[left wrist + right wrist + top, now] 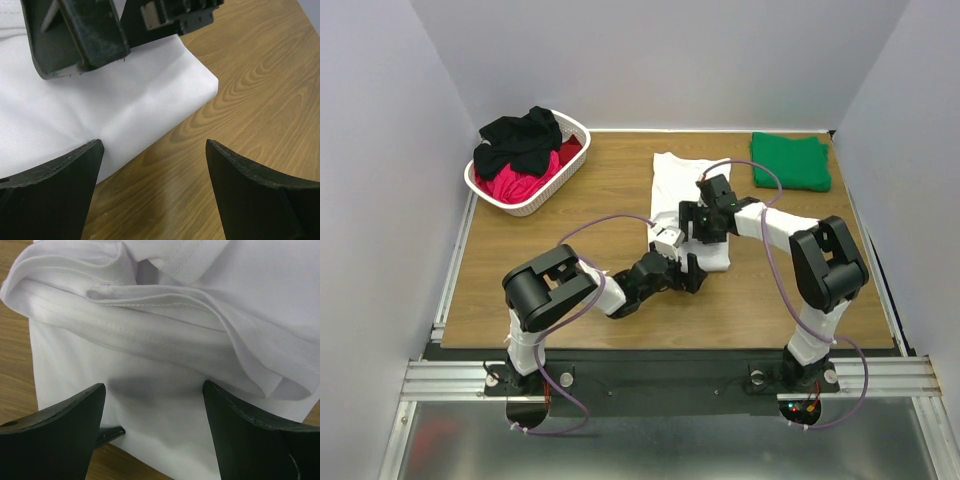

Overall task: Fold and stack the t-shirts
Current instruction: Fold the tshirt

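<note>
A large white t-shirt (682,185), partly folded, lies in the middle of the table. My right gripper (700,228) hovers open low over its near end. In the right wrist view the open right gripper (153,386) has flat cloth between its tips, with bunched hems (150,315) just ahead. My left gripper (696,276) stands open at the shirt's near edge. In the left wrist view the left gripper (154,145) spans bare wood beside the white t-shirt (100,110), holding nothing. A folded green t-shirt (791,161) lies at the back right. Black (520,135) and red (525,180) t-shirts fill the basket.
The white lattice basket (545,195) stands at the back left corner. The two grippers are close together, and the right gripper's body (80,40) fills the top of the left wrist view. The wooden table (599,257) is walled on three sides.
</note>
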Robot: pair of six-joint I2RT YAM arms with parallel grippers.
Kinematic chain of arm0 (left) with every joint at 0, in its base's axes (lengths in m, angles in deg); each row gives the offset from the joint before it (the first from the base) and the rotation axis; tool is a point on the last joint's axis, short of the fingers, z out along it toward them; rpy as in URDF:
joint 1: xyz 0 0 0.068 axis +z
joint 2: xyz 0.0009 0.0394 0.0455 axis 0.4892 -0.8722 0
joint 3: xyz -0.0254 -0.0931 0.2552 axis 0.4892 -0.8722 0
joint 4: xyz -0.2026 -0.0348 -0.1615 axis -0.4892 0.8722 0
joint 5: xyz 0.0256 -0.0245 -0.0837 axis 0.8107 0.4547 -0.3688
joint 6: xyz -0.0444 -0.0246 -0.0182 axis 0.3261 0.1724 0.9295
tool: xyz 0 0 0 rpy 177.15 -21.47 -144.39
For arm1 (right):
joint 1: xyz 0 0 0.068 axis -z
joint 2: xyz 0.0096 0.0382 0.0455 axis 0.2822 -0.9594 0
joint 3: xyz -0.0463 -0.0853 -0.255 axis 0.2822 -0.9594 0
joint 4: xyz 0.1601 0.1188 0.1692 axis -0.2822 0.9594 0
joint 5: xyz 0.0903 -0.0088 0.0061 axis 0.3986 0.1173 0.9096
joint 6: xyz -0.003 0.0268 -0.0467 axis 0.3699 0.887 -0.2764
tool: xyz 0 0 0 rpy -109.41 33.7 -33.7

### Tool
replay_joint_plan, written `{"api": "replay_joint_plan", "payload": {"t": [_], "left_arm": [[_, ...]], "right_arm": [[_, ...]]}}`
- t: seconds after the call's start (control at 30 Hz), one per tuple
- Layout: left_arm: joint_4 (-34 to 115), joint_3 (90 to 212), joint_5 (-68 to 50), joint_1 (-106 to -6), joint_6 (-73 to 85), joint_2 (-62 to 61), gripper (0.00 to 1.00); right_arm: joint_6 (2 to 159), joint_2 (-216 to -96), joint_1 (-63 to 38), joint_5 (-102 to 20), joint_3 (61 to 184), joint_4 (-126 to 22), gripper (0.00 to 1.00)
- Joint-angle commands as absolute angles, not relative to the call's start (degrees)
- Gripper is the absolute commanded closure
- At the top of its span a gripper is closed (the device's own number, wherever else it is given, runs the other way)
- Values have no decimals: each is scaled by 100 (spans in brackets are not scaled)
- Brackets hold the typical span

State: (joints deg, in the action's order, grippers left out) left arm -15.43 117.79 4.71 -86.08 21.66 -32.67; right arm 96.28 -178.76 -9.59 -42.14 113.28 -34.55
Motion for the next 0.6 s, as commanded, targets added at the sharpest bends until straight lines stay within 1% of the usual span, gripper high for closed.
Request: {"api": "replay_joint_plan", "payload": {"t": [0.0,0.1,0.37,0.57], "left_arm": [[-780,11537,519,-8703,2312,-3200,4],[-780,11449,545,-8720,2364,-3165,4],[-780,11361,563,-8738,2382,-3086,4],[-780,11273,581,-8756,2382,-2998,4]], "right_arm": [[9694,-18095,-989,-4776,11542,-3550,14],[9677,-18314,-980,-5355,11928,-3506,14],[9580,-19070,-761,-6130,13123,-3287,12],[9483,-18843,-585,-6403,13695,-3225,11]]}}
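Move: The middle of the white t-shirt's folded strip is about 8 cm ahead of my right hand and 2 cm to its left, just under the fingertips in height. The strip's near right corner is some 8 cm back and 8 cm to the right, and the green t-shirt lies roughly 21 cm ahead and 25 cm to the right. From my left hand, the strip's middle is about 16 cm ahead. I sweep my right hand, fingers still open, about 10 cm forward, low over the creased cloth towards the strip's far end. It stays level at first, then rises slightly and drifts a little right, while the wrist tips the fingers forward and turns clockwise. My open left hand keeps a finger on the near edge and draws back about 1 cm. ##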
